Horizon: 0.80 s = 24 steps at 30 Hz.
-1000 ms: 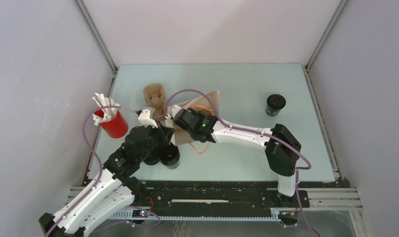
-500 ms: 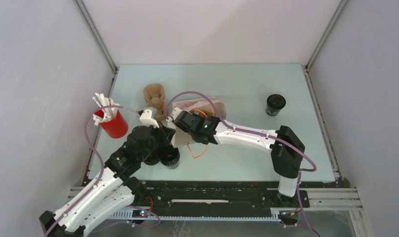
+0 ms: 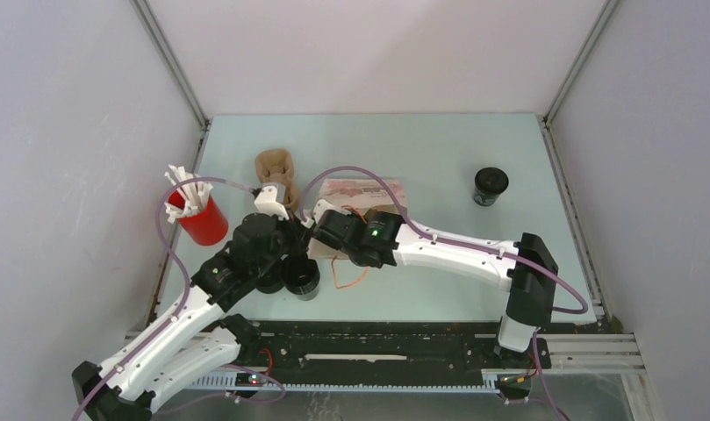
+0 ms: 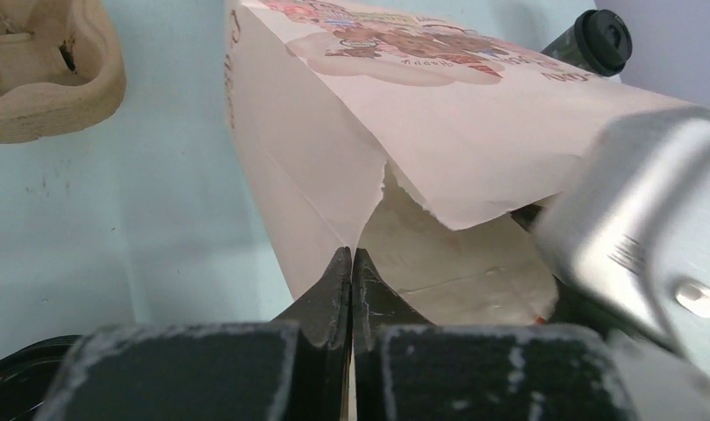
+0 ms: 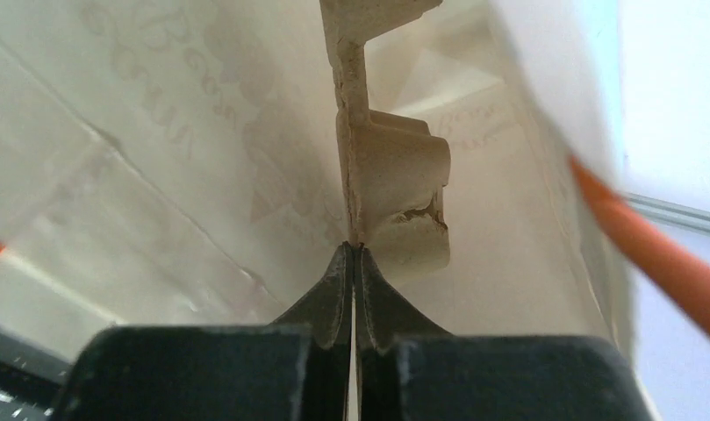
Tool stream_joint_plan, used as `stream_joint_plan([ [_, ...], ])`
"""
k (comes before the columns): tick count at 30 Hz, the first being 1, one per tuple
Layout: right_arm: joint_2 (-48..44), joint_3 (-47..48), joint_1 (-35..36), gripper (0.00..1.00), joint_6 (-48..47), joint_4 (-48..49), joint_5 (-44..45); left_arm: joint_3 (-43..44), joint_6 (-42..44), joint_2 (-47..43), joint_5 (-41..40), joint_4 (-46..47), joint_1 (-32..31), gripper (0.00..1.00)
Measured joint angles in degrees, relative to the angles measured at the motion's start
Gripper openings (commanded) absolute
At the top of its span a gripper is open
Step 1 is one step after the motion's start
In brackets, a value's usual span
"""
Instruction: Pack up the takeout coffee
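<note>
A paper bag point(image 3: 364, 195) lies on its side, printed face up, its mouth toward the arms. My left gripper point(image 4: 352, 254) is shut on the left fold of the bag's rim point(image 4: 369, 224). My right gripper point(image 5: 355, 247) is shut on a brown cup carrier inside the bag, seen edge-on against the bag's pale inside. One takeout coffee point(image 3: 491, 185), black with a black lid, stands alone at the far right and also appears behind the bag point(image 4: 597, 39). Two more black cups point(image 3: 303, 277) stand by the left arm, one partly hidden.
A brown pulp cup carrier point(image 3: 275, 171) lies just behind the left gripper, left of the bag point(image 4: 35, 70). A red cup with white sticks point(image 3: 198, 217) stands at the left edge. The bag's orange handle point(image 3: 347, 276) loops onto the table in front.
The bag has tipped from leaning upright to lying flat, printed face up. My right gripper has closed on a brown cup carrier inside it and moved nearer. The left gripper stays shut.
</note>
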Motion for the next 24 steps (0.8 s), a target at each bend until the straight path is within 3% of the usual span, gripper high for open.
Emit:
stream_joint_plan([
  [9, -0.39, 11.17, 3.52, 0.00, 7.48, -13.03, -0.11, 0.00, 0.04, 1.49, 0.11, 0.00, 0.00, 0.00],
  [16, -5.22, 12.04, 4.11, 0.00, 9.57, -18.21, -5.73, 0.98, -0.11, 3.10, -0.28, -0.74, 0.00, 0.00],
  [24, -13.33, 13.09, 1.99, 0.00, 10.27, -19.91, -13.86, 9.11, -1.57, 6.21, -4.37, -6.16, 0.00, 0.00],
])
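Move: The right hand already grips an end of the brown cup tray, whose middle lies about 5 cm ahead, 6 cm left and 4 cm below. The bag around it centres some 5 cm ahead, 4 cm left and 8 cm down. For the left hand, pinching the bag's rim, the tray's middle is 3 cm ahead, 7 cm right and 5 cm down; the nearest open cup is 9 cm back and 2 cm left, 16 cm down. Right hand draws the gripped tray up about 10 cm and back 7 cm, while left keeps pinching the bag's rim. ##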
